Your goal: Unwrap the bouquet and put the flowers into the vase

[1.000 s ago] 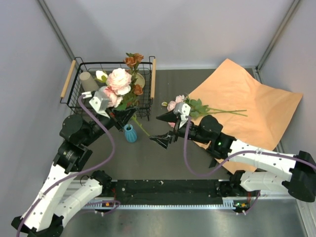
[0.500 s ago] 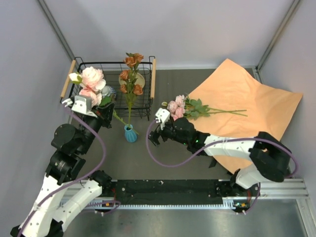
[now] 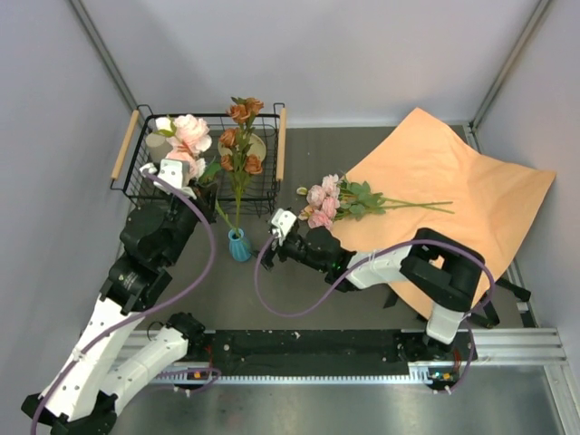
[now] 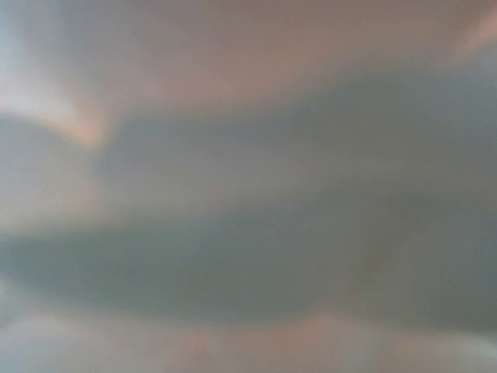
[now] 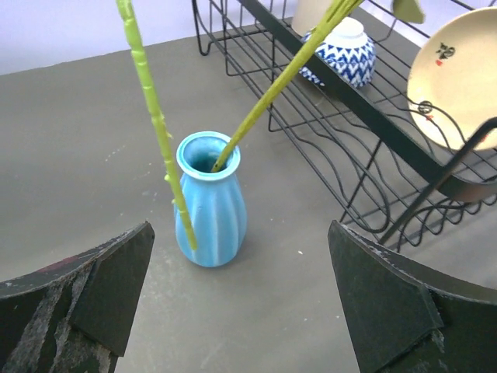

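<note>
The teal-blue vase (image 3: 238, 245) (image 5: 208, 203) stands in front of the basket, with the rust-orange roses (image 3: 241, 136) upright in it by one stem (image 5: 268, 89). My left gripper (image 3: 194, 193) is shut on the stem of the pink peonies (image 3: 187, 136), held over the basket's left part. That stem (image 5: 154, 124) slants down outside the vase, and its tip hangs at the vase's right side. My right gripper (image 3: 275, 238) (image 5: 242, 299) is open, low, just right of the vase with nothing in it. More pink flowers (image 3: 328, 199) lie on the opened orange-tan paper (image 3: 453, 190). The left wrist view is an unreadable blur.
A black wire basket (image 3: 274, 186) with wooden handles stands behind the vase. It holds a blue-and-white bowl (image 5: 342, 45), a cream plate (image 5: 458, 78) and a beige cup (image 3: 159, 142). The paper covers the table's right side. Grey walls close in left and right.
My left arm swung the pink peonies left, away from the roses, which stay upright in the vase. My right arm reached left and down to the vase, still open.
</note>
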You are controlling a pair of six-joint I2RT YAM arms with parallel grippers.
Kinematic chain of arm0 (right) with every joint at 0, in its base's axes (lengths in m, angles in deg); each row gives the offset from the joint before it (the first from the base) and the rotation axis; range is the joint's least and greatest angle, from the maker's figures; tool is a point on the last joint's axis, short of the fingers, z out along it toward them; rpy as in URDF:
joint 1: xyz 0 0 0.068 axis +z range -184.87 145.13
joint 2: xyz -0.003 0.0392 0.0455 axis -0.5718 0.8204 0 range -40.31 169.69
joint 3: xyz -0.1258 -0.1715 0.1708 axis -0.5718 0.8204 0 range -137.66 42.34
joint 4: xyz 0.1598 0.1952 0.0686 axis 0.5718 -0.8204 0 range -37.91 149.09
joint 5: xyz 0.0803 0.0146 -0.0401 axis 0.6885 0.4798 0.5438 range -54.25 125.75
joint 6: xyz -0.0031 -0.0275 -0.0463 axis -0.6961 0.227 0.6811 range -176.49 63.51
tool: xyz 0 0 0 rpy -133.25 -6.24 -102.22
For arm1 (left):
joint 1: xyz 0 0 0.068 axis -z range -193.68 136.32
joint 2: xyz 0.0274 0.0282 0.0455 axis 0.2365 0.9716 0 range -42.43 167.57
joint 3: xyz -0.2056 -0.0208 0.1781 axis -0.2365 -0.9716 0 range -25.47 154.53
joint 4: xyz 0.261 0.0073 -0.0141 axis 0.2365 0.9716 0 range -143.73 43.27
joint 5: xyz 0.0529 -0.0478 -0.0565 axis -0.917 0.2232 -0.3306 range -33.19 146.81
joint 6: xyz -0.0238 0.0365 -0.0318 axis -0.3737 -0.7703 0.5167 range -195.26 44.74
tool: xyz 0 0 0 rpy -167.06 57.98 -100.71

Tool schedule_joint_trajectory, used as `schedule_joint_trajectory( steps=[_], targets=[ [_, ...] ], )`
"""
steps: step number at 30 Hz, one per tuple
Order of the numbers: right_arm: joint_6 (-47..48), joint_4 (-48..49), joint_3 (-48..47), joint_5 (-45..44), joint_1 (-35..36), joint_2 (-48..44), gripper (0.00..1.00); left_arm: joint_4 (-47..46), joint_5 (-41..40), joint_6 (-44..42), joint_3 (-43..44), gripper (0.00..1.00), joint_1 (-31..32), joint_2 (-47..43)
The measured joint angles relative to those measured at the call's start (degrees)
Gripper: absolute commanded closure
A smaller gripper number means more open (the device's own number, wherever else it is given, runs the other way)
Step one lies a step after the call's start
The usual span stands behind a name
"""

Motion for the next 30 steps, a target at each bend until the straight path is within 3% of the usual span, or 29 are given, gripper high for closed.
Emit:
schedule_joint_trajectory(
  steps=[7,15,30],
  targets=[
    [-0.9,5.3,-0.9,3.6,0.1,5.7,0.08,-0.3,0.2,-0.6,-0.6,1.0,0.0,-1.0],
    [-1.1,8.2,-1.6,6.3,0.1,9.3,0.04,1.7,3.4,-1.0,4.7,1.0,0.0,-2.6],
    [-1.9,9.8,-5.6,8.9,0.1,13.0,0.04,2.0,-0.6,-8.0,6.2,1.0,0.0,-1.5]
  ],
)
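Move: My left hand grips a pink rose stem. The blue vase stands some 5 cm to its right, about level ahead and roughly 27 cm below; the brown roses' heads are about 8 cm ahead, 7 cm right and near hand height, and the wire rack about 19 cm ahead, 4 cm left. From my open right hand the vase lies about 9 cm left, 2 cm ahead and 6 cm lower, and the lying pink roses 14 cm ahead, 13 cm right. I lift the pink stem with my left hand, up and back about 6 cm and 3 cm with a slight drift left, so its lower end clears the vase rim, then ease about 1 cm down and forward again, keeping my grip. Meanwhile I bring my right hand, fingers still wide open, about 5 cm left and down towards the vase, turning slightly counter-clockwise. ##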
